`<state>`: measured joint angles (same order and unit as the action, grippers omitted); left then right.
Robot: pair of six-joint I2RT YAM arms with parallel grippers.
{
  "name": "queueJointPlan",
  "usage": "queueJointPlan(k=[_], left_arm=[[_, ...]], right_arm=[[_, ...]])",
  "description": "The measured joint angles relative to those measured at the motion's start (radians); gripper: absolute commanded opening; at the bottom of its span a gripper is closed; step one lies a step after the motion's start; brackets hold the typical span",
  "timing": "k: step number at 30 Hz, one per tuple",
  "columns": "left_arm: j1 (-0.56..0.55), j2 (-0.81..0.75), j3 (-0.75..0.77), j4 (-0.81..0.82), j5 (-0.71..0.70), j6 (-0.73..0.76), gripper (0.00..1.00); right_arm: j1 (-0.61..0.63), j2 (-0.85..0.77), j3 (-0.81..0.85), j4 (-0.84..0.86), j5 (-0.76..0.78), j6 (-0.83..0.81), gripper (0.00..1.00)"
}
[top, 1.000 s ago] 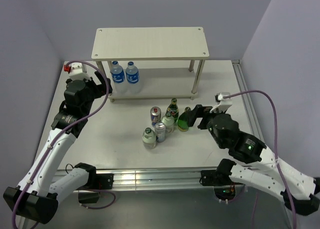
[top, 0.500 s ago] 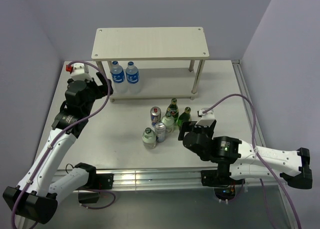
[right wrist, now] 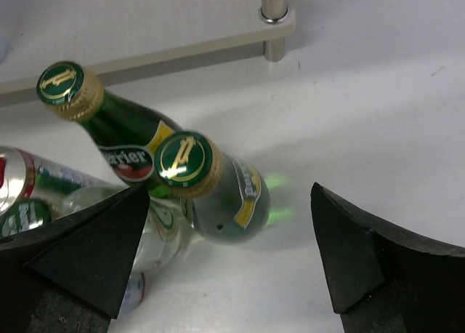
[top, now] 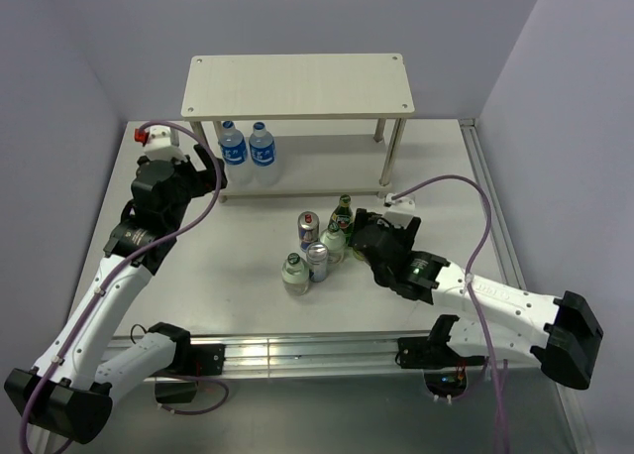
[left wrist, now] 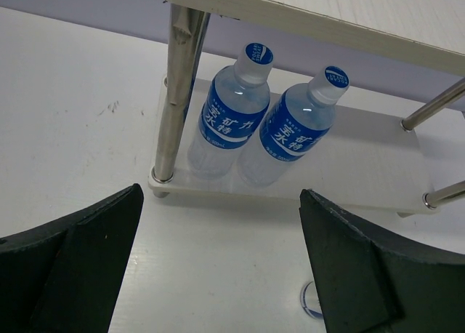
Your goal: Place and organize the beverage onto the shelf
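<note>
The shelf (top: 297, 87) stands at the back, with two blue-labelled water bottles (top: 247, 149) on its lower board; the left wrist view shows them too (left wrist: 236, 115). My left gripper (top: 206, 169) is open and empty just in front of the shelf's left leg (left wrist: 176, 93). My right gripper (top: 363, 228) is open and hangs over a green Perrier bottle (right wrist: 221, 191), which stands between its fingers (right wrist: 378, 267) without touching them. A second green bottle (right wrist: 116, 133) stands just beyond it, also seen from the top (top: 343, 214).
Two cans (top: 308, 226) (top: 317, 261) and two clear bottles (top: 295, 273) (top: 333, 244) crowd the table's middle, left of my right gripper. The shelf's right front leg (right wrist: 273, 2) stands behind the green bottles. The table's metal rail (top: 297, 347) runs along the near edge.
My right arm has swung round and its open gripper has moved down over the nearer green bottle. My left gripper has barely moved.
</note>
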<state>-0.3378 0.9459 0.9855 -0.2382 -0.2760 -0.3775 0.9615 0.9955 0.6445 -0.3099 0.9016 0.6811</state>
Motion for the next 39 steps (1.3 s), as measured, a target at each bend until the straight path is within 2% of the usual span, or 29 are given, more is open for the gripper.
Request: queueJointPlan(k=[4,10,15,17,19,21,22,23,31,39], left_arm=[[-0.005,0.0,0.0,0.0,0.0,0.001,0.95],[-0.007,0.0,0.0,0.0,0.0,0.003,0.95],[-0.008,0.0,0.0,0.0,0.0,0.004,0.95],[-0.009,0.0,0.0,0.0,0.0,0.007,0.95],[-0.009,0.0,0.0,0.0,0.0,0.01,0.95],[-0.009,0.0,0.0,0.0,-0.001,0.014,0.95],[-0.009,0.0,0.0,0.0,-0.001,0.016,0.95],[-0.009,0.0,0.0,0.0,-0.002,0.017,0.95],[-0.011,0.0,0.0,-0.001,-0.003,0.018,0.95],[-0.016,0.0,0.0,-0.008,-0.002,0.018,0.95]], right_arm=[[-0.056,0.05,-0.003,0.106,-0.014,-0.06,0.93],[-0.124,0.087,-0.024,0.217,-0.036,-0.116,0.82],[-0.154,0.121,-0.03,0.272,-0.057,-0.142,0.68],[-0.159,0.135,-0.031,0.297,-0.064,-0.148,0.58],[-0.161,0.151,-0.031,0.322,-0.071,-0.153,0.52],[-0.163,0.167,-0.031,0.34,-0.074,-0.156,0.33],[-0.163,0.174,-0.031,0.349,-0.071,-0.175,0.19],[-0.166,0.176,-0.031,0.357,-0.053,-0.188,0.0],[-0.174,0.184,-0.026,0.369,-0.055,-0.18,0.0],[-0.175,0.153,0.008,0.226,-0.026,-0.218,0.0]])
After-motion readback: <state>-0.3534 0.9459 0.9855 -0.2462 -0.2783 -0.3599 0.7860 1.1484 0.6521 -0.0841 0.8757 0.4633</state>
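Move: The right-hand green Perrier bottle stands about 6 cm ahead of the right hand, 1 cm to its right, its middle some 5 cm below. The other Perrier bottle is about 11 cm ahead and 6 cm left; the clear green-capped bottle about 4 cm ahead and 8 cm left, both also lower. From the left hand, the right-hand Perrier lies roughly 36 cm to the right, 2 cm nearer the base and 20 cm below. The right-hand Perrier bottle is taken just under its cap: the open right hand reaches forward about 6 cm, sinking only slightly, so its pads pass either side of the neck and close until they pinch it. Still gripping, the hand then eases about 2 cm to the right and slightly back, its left side dipping some 5 degrees. ##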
